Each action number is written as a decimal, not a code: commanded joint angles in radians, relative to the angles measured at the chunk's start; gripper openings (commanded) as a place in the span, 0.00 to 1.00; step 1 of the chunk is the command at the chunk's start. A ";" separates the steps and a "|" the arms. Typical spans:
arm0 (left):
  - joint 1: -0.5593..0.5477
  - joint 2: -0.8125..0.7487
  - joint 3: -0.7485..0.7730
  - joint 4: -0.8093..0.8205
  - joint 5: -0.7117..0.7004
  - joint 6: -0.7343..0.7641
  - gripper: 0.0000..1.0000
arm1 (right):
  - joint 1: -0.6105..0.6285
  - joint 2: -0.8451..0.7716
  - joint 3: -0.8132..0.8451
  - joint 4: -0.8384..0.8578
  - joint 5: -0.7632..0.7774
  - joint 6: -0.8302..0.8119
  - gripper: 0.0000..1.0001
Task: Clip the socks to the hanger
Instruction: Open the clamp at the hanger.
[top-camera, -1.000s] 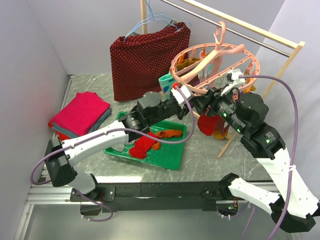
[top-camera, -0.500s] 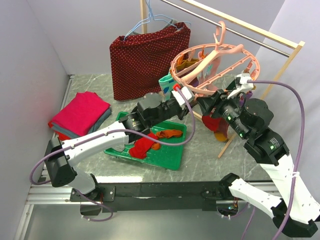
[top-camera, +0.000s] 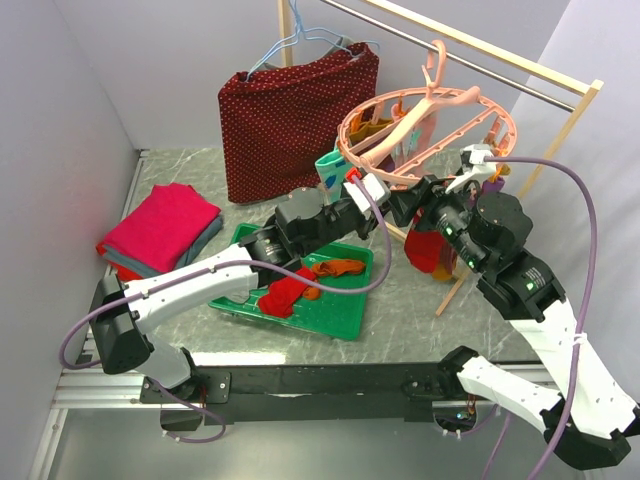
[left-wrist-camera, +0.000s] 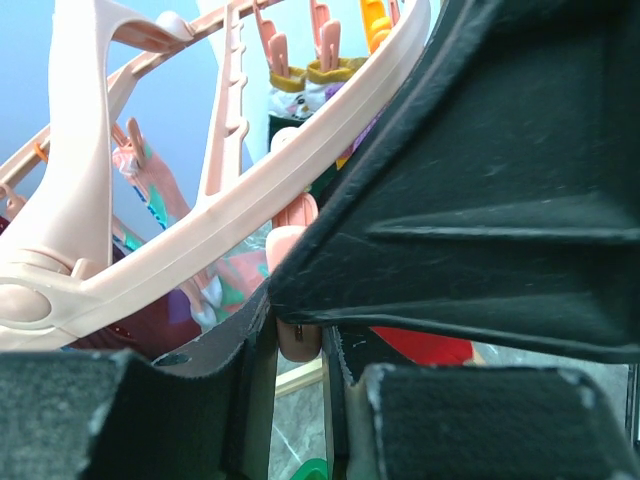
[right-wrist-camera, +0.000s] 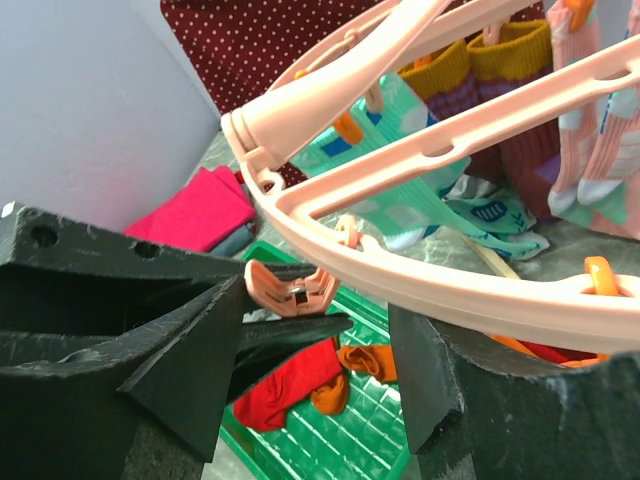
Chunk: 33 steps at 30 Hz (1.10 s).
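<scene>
The salmon-pink hanger (top-camera: 430, 125) hangs from the rail, with teal (right-wrist-camera: 420, 190), purple-yellow (right-wrist-camera: 500, 90) and pink (right-wrist-camera: 600, 110) socks clipped to it. My left gripper (top-camera: 398, 205) (left-wrist-camera: 298, 372) is shut on one dangling clip peg (left-wrist-camera: 298, 338) (right-wrist-camera: 290, 290) below the near rim, pinching it so its mouth gapes. My right gripper (top-camera: 426, 203) (right-wrist-camera: 315, 390) is open right beside it, its fingers either side of that peg. A red sock (top-camera: 424, 250) (left-wrist-camera: 425, 347) hangs just below; what holds it is hidden. A red sock (top-camera: 283, 295) and an orange sock (top-camera: 335, 268) lie in the tray.
The green tray (top-camera: 340, 315) sits mid-table under the left arm. A folded pink-red cloth stack (top-camera: 160, 228) lies at the left. A dark-red dotted cloth (top-camera: 295, 115) hangs on a light-blue wire hanger behind. The wooden rack post (top-camera: 545, 170) stands at the right.
The right arm swung out to the right, then came back in against the left gripper, its jaws spreading wider. The hanger rocked slightly. The left gripper stayed clamped on the peg.
</scene>
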<state>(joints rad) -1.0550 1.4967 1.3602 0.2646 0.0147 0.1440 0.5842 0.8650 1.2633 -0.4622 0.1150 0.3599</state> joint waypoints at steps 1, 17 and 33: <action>-0.037 -0.004 0.042 0.021 0.031 0.019 0.18 | -0.004 0.009 -0.011 0.149 0.032 0.004 0.66; -0.074 0.014 0.027 0.019 0.022 -0.014 0.21 | -0.004 -0.004 -0.050 0.241 0.048 0.016 0.36; -0.073 -0.168 -0.142 -0.033 -0.205 -0.138 0.90 | -0.004 -0.073 -0.114 0.208 0.084 -0.006 0.11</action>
<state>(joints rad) -1.1275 1.4330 1.2583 0.2592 -0.0856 0.0620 0.5846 0.8227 1.1526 -0.3065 0.1684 0.3733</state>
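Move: The clamp below the hanger's near rim is still pinched between my left fingertips, right at the hand point. From my open right hand it lies only about 1 cm ahead, 1 cm left and 1 cm up. From that right hand, the hanger's middle is roughly 15 cm ahead, 7 cm right and 3 cm up; the red sock hangs about 2 cm ahead, 8 cm right and 12 cm lower; the teal sock is some 10 cm ahead, 9 cm left and 8 cm lower. I ease my right hand about 1 cm forward and 1 cm up, tilting it slightly, and shut its fingers on the clamp while my left keeps its pinch almost without moving. Once the right has hold, my left fingers open wide, let go and pull back some 3 cm and down 2 cm, away from the clamp; my right keeps its pinch and sinks about 1 cm. ##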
